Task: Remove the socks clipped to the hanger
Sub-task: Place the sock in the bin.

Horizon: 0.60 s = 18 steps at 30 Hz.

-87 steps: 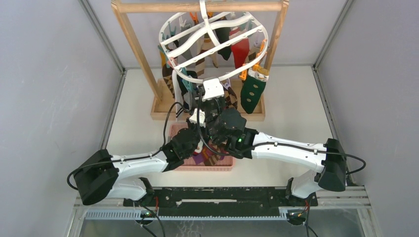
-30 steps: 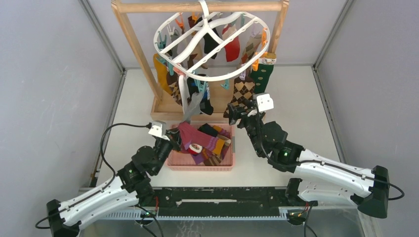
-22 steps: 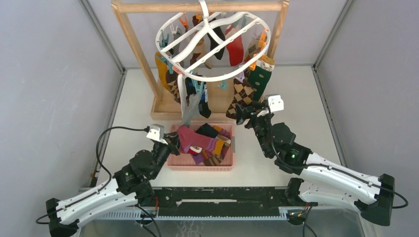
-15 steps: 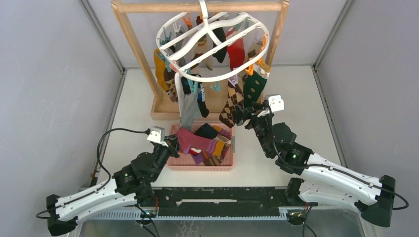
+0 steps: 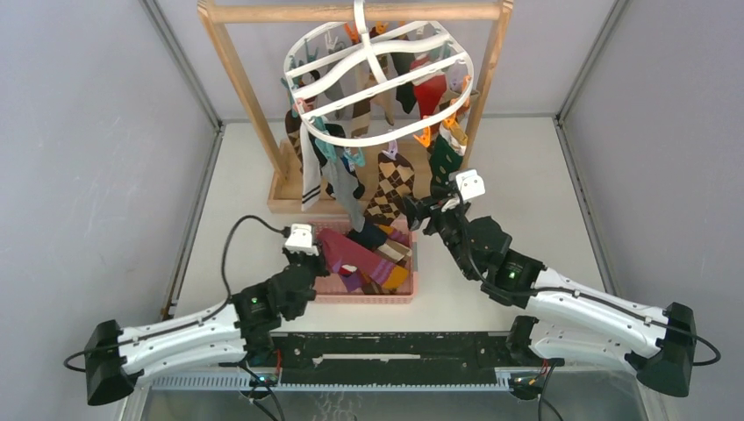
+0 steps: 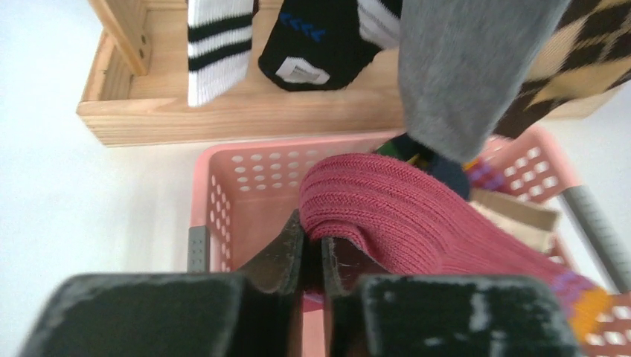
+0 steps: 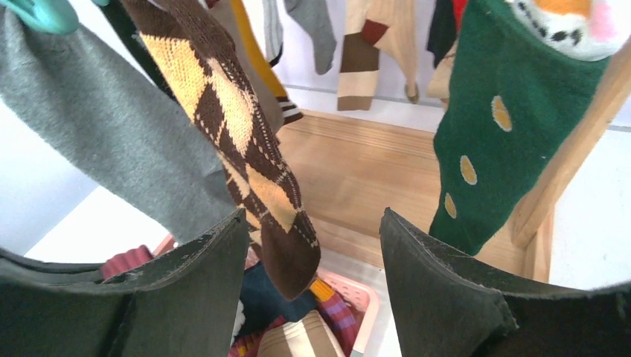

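Note:
The white ring hanger [image 5: 386, 140] hangs from the wooden frame with several socks clipped to it. A brown argyle sock [image 5: 390, 189] dangles at its front, and its toe [image 7: 286, 253] hangs just beyond the fingers of my open right gripper [image 5: 414, 210] [image 7: 314, 216], touching neither. A green dotted sock [image 7: 498, 126] hangs to its right and a grey sock [image 7: 111, 141] to its left. My left gripper [image 5: 320, 250] [image 6: 312, 242] is over the pink basket's left end, shut on the edge of a maroon ribbed sock [image 6: 417, 216] that lies across the basket.
The pink basket [image 5: 364, 298] [image 6: 245, 149] holds several loose socks. The wooden frame stand [image 5: 237, 79] has a base board [image 6: 245, 119] just behind the basket. A white striped sock [image 6: 216, 52] and a black one [image 6: 312, 44] hang low over that base.
The hanger has swung and turned, bringing the argyle sock to the front. My left gripper has shifted right along the basket with the maroon sock. My right gripper has edged left under the argyle sock.

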{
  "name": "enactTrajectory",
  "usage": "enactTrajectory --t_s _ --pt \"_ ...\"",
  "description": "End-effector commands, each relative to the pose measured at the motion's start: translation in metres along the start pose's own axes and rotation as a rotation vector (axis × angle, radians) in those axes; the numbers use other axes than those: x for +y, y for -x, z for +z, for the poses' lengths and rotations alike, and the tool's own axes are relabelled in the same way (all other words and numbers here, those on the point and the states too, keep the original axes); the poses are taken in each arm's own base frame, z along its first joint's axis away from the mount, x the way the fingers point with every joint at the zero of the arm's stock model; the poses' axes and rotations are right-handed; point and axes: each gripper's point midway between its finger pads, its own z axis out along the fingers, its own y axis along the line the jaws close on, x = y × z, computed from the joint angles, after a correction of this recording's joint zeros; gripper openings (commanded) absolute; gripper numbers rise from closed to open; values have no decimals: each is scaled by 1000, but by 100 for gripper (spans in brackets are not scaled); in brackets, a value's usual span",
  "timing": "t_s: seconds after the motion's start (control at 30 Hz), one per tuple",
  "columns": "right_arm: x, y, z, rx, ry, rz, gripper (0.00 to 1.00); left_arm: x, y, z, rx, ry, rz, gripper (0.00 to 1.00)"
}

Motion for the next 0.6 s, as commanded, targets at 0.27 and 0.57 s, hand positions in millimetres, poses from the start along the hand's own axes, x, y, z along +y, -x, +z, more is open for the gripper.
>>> enactTrajectory --t_s 0.27,0.57 --pt "40 -3 -12 9 84 -15 72 7 -57 39 73 90 11 77" --pt "46 -13 -35 22 69 -62 72 2 -63 44 96 95 20 100"
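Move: The left gripper holds one end of the magenta sock above the left part of the pink bin. The bin's middle is about 8 cm to its right, roughly level fore and aft, and some 12 cm below. The navy sock in the bin lies about 13 cm right, 4 cm ahead and 12 cm below; the grey hanging sock is some 10 cm ahead, 6 cm right and 8 cm above. From the right gripper, the bin's middle is about 10 cm left, 3 cm back and 26 cm below. Bring the left gripper down into the bin about 9 cm, easing a little forward, and open its fingers from nearly shut to fully wide on the way to let go of the magenta sock, tipping them about 10 degrees further down. Meanwhile draw the open, empty right gripper back and left some 6 cm, away from the hanging socks. ##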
